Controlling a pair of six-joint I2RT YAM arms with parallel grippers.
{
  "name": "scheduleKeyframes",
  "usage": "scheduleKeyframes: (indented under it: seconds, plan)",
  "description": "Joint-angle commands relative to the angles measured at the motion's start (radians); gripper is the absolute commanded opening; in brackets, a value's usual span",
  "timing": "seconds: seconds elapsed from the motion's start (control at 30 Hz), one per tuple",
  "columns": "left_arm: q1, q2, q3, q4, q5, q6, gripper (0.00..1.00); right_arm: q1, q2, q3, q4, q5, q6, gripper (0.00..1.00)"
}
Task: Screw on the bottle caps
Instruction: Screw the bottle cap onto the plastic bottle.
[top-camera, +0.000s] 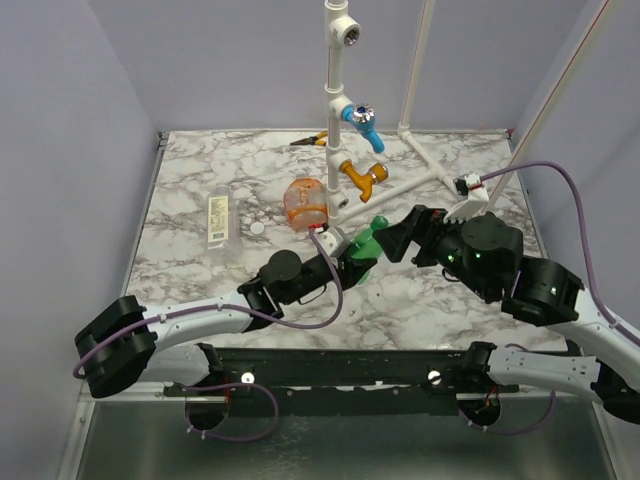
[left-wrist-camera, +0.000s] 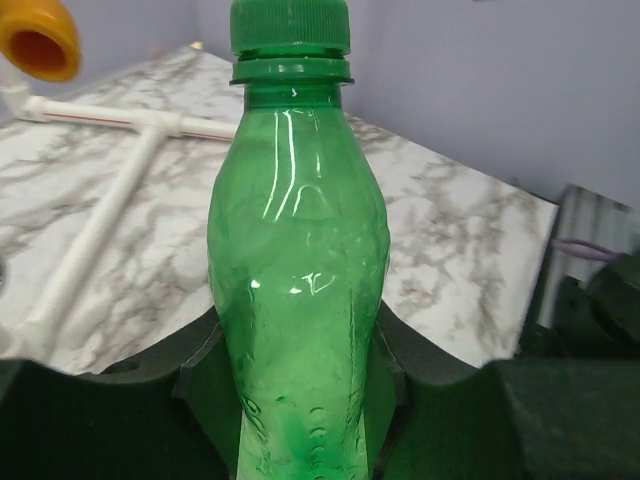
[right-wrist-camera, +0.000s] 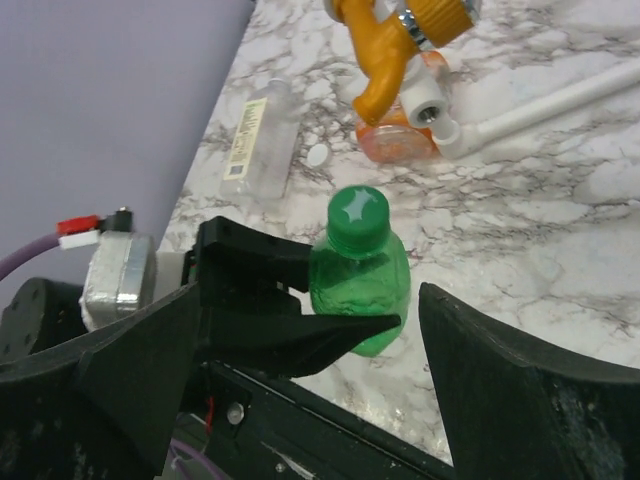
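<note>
The slim green bottle (top-camera: 362, 248) (left-wrist-camera: 300, 260) is held upright in the air above the table, with my left gripper (top-camera: 345, 258) (left-wrist-camera: 300, 400) shut on its lower body. A green cap (left-wrist-camera: 290, 25) (right-wrist-camera: 357, 215) sits on its neck. My right gripper (top-camera: 400, 238) (right-wrist-camera: 410, 310) is open just right of the bottle's top, its fingers apart and holding nothing. The wide orange bottle (top-camera: 305, 200) (right-wrist-camera: 395, 140) lies by the pipe frame. A clear labelled bottle (top-camera: 218, 220) (right-wrist-camera: 262, 140) lies at the left, with a white cap (top-camera: 258, 228) (right-wrist-camera: 317, 155) loose on the table between them.
A white pipe frame (top-camera: 335, 90) (left-wrist-camera: 110, 210) rises behind the bottles, carrying a blue tap (top-camera: 362, 122) and an orange tap (top-camera: 362, 177) (right-wrist-camera: 385, 50). Pliers (top-camera: 308, 140) lie at the back. Walls enclose the marble table (top-camera: 200, 170) on three sides.
</note>
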Motion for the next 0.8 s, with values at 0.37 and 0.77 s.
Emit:
scheduleKeyframes:
  seconds: [0.37, 0.77]
  plan:
    - [0.112, -0.127, -0.150, 0.302, 0.564, -0.361, 0.00, 0.004, 0.003, -0.031, 0.179, -0.283, -0.184, 0.65]
    - [0.130, -0.121, -0.180, 0.417, 0.573, -0.424, 0.00, 0.004, -0.007, -0.046, 0.179, -0.303, -0.163, 0.50]
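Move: The green bottle's cap is some 5 cm ahead of the open right fingers, 1 cm to their left and 3 cm lower. From the left hand, which still holds the bottle round its body, the cap sits about 12 cm up, roughly 2 cm back and 2 cm right. From the right hand, the yellow faucet is about 24 cm ahead, 9 cm left and 18 cm down; the orange bottle lies some 26 cm ahead, 24 cm left and 30 cm below. The green bottle, kept in the left hand's grip, is drawn back about 8 cm and lifted some 4 cm as the left wrist swings clockwise by nearly 30 degrees, its top leaning over to the left. The right hand meets the cap, going left about 4 cm and a little back and up, turning counter-clockwise, and its wide-open fingers narrow to about half open around the cap. ##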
